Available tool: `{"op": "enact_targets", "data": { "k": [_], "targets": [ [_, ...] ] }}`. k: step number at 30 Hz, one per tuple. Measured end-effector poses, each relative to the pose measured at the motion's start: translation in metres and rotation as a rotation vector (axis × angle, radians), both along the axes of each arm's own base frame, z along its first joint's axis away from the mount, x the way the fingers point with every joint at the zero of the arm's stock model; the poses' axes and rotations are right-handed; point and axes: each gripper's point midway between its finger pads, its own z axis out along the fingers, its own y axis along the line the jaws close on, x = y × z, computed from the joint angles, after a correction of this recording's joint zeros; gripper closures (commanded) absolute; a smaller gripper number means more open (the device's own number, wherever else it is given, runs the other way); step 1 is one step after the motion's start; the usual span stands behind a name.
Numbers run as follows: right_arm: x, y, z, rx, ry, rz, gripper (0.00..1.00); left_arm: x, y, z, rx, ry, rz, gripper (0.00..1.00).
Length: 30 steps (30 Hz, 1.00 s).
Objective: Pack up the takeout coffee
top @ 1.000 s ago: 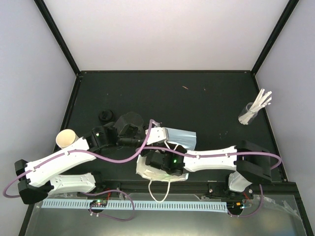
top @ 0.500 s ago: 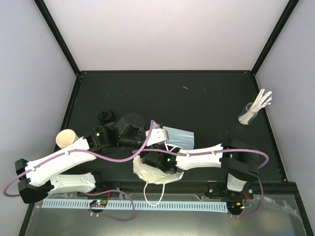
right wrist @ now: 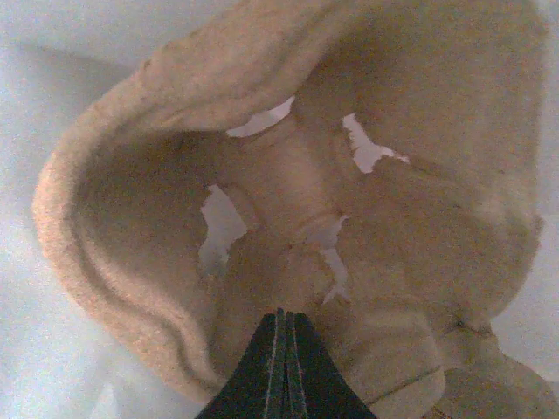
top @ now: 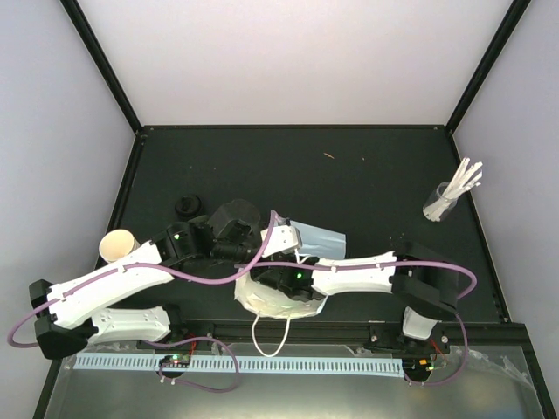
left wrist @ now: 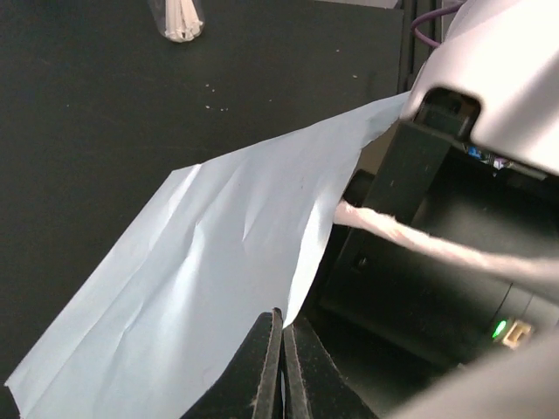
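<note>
A brown moulded-pulp cup carrier (right wrist: 288,175) fills the right wrist view, with white bag paper showing around it and through its holes. My right gripper (right wrist: 281,319) is shut on the carrier's wall and, seen from above, reaches into the mouth of the light-blue paper bag (top: 319,240). My left gripper (left wrist: 283,325) is shut on the bag's (left wrist: 218,262) open edge, beside its white rope handle (left wrist: 419,244). A lidless cream paper cup (top: 117,246) stands at the left, with a black lid (top: 187,207) lying behind it.
A clear glass of white sticks (top: 447,196) stands at the right edge of the black table (top: 349,175). The bag's other handle loop (top: 271,336) hangs over the near edge by the arm bases. Both arms cross the near middle.
My right arm has pushed left, deeper into the bag. The bag's white mouth and handle loop have shifted left with it. The left arm has held its place.
</note>
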Motion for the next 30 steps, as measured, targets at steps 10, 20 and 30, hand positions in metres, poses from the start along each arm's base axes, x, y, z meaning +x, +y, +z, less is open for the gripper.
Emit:
{"op": "enact_targets", "data": {
  "k": [10, 20, 30],
  "targets": [
    [-0.019, -0.001, 0.026, 0.061, 0.018, 0.076, 0.99, 0.000, -0.010, 0.020, -0.068, -0.023, -0.008, 0.93],
    [-0.024, -0.005, 0.024, 0.069, 0.037, 0.080, 0.99, 0.006, -0.007, 0.022, -0.076, 0.001, 0.060, 0.34],
    [-0.027, 0.009, 0.030, 0.137, 0.035, 0.092, 0.99, 0.013, 0.029, 0.042, -0.147, 0.080, 0.291, 0.01]
  ]
}}
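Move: The left fingertips are shut at the bag's rim; the bag's middle lies roughly 2 cm to their right, level fore and aft, and 10 cm below, with a black lid on the table some 20 cm to their left, 12 cm ahead and 23 cm down. The right hand reaches inside the bag: the cup carrier is about 1 cm ahead and 2 cm below, and the bag's middle roughly 5 cm back, straight behind and 8 cm up. Left opens off the bag's rim, rising about 4 cm, then leftward; right hand, shut, draws up and back. ##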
